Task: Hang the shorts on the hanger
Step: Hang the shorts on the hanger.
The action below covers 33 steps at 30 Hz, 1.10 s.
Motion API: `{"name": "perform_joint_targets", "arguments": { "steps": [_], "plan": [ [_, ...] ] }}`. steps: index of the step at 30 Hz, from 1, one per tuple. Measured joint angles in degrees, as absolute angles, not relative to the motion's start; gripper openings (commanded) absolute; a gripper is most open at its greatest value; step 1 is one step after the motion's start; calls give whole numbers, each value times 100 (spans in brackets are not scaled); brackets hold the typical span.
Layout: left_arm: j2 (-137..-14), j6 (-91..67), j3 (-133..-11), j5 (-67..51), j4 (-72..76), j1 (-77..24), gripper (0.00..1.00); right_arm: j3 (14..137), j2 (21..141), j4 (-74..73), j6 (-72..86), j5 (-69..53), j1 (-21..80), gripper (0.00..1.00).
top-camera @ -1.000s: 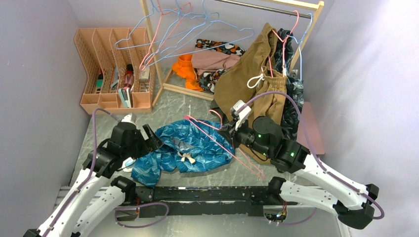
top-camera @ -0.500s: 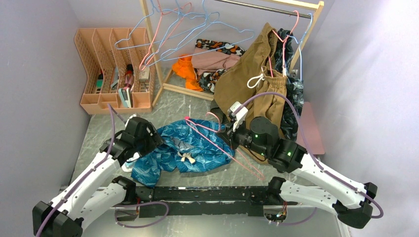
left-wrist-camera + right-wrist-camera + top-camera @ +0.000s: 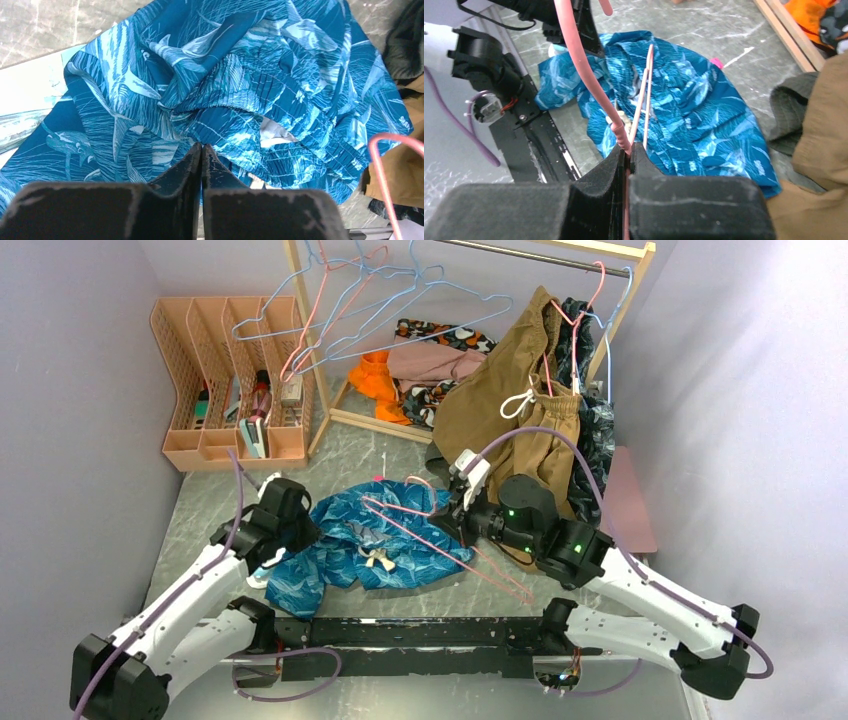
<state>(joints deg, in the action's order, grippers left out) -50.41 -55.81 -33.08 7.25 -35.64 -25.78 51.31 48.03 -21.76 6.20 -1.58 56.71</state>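
Observation:
The teal-blue leaf-print shorts (image 3: pixel 400 540) lie crumpled on the table in front of both arms; they also fill the left wrist view (image 3: pixel 225 75) and show in the right wrist view (image 3: pixel 694 100). My left gripper (image 3: pixel 306 527) sits at their left edge, jaws together (image 3: pixel 201 147), pinching a fold of the fabric. My right gripper (image 3: pixel 455 508) is shut on the thin pink hanger (image 3: pixel 450 548), whose wire runs between the jaws (image 3: pixel 628 146). The hanger (image 3: pixel 571 50) lies slanted over the shorts' right half. Its hook (image 3: pixel 380 170) shows at the right of the left wrist view.
A wooden rack (image 3: pixel 300 340) at the back holds light-blue hangers (image 3: pixel 400 300) and tan shorts (image 3: pixel 520 410) beside a dark garment (image 3: pixel 595 430). A peach organizer (image 3: pixel 230 380) stands back left. Loose clothes (image 3: pixel 430 365) lie under the rack. A black rail (image 3: pixel 400 630) runs along the near edge.
My left gripper has moved down onto the shorts' left edge and gone from open to shut. The right gripper has carried the hanger slightly left over the shorts.

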Motion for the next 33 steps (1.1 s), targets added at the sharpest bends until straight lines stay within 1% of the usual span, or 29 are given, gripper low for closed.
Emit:
{"name": "perform_joint_targets", "arguments": {
  "steps": [9,18,19,20,24,25,26,28,33],
  "plan": [
    [-4786,-5122,-3522,508,-3548,-2676,7,5059,5205,-1793,692,-779,5671,0],
    [-4910,-5033,-3627,517,-3581,-3398,8,4912,5929,-1413,794,-978,5697,0],
    [-4910,-5035,-3640,558,-3597,-3437,12,4912,5966,-1415,790,-976,5704,0],
    [-4908,-5039,-3667,615,-3623,-3461,20,4910,5986,-1411,788,-969,5712,0],
    [-4805,-5142,-3721,950,-3736,-3479,64,4904,5981,-1387,764,-919,5719,0],
    [-4748,-5194,-3721,1041,-3782,-3479,68,4904,6003,-1398,749,-899,5719,0],
    [-4696,-5236,-3719,1116,-3815,-3479,75,4904,6047,-1417,731,-882,5721,0],
    [-4567,-5336,-3712,1236,-3868,-3479,82,4904,6160,-1494,707,-834,5728,0],
    [-4313,-5627,-3677,1509,-3975,-3479,88,4906,6359,-1839,784,-548,5747,0]
  ]
}}
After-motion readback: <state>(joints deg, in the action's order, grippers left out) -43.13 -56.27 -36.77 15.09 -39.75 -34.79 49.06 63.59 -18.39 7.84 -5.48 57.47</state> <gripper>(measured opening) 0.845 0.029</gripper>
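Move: From the right hand, which holds the pink hanger, the blue shorts' waist opening lies about 19 cm to the left, 6 cm ahead and 18 cm below. The pale drawstring is some 6 cm nearer the base than the opening and 2 cm to its right; the pink strap is about 13 cm beyond the opening and 2 cm to its right. For the left hand, down at the cloth, the opening is about 9 cm to the right, level ahead and 1 cm lower. Keeping its pinch on the hanger neck, the right hand swings nearly 5 cm left and then mostly sinks, about 9 cm in all, easing slightly back right as it tilts down and takes the hanger's leading shoulder to the waist opening. Meanwhile the left hand, all but shut at the shorts, rises and moves some 3.5 cm right, then opens wide, rising further and returning partway left. ##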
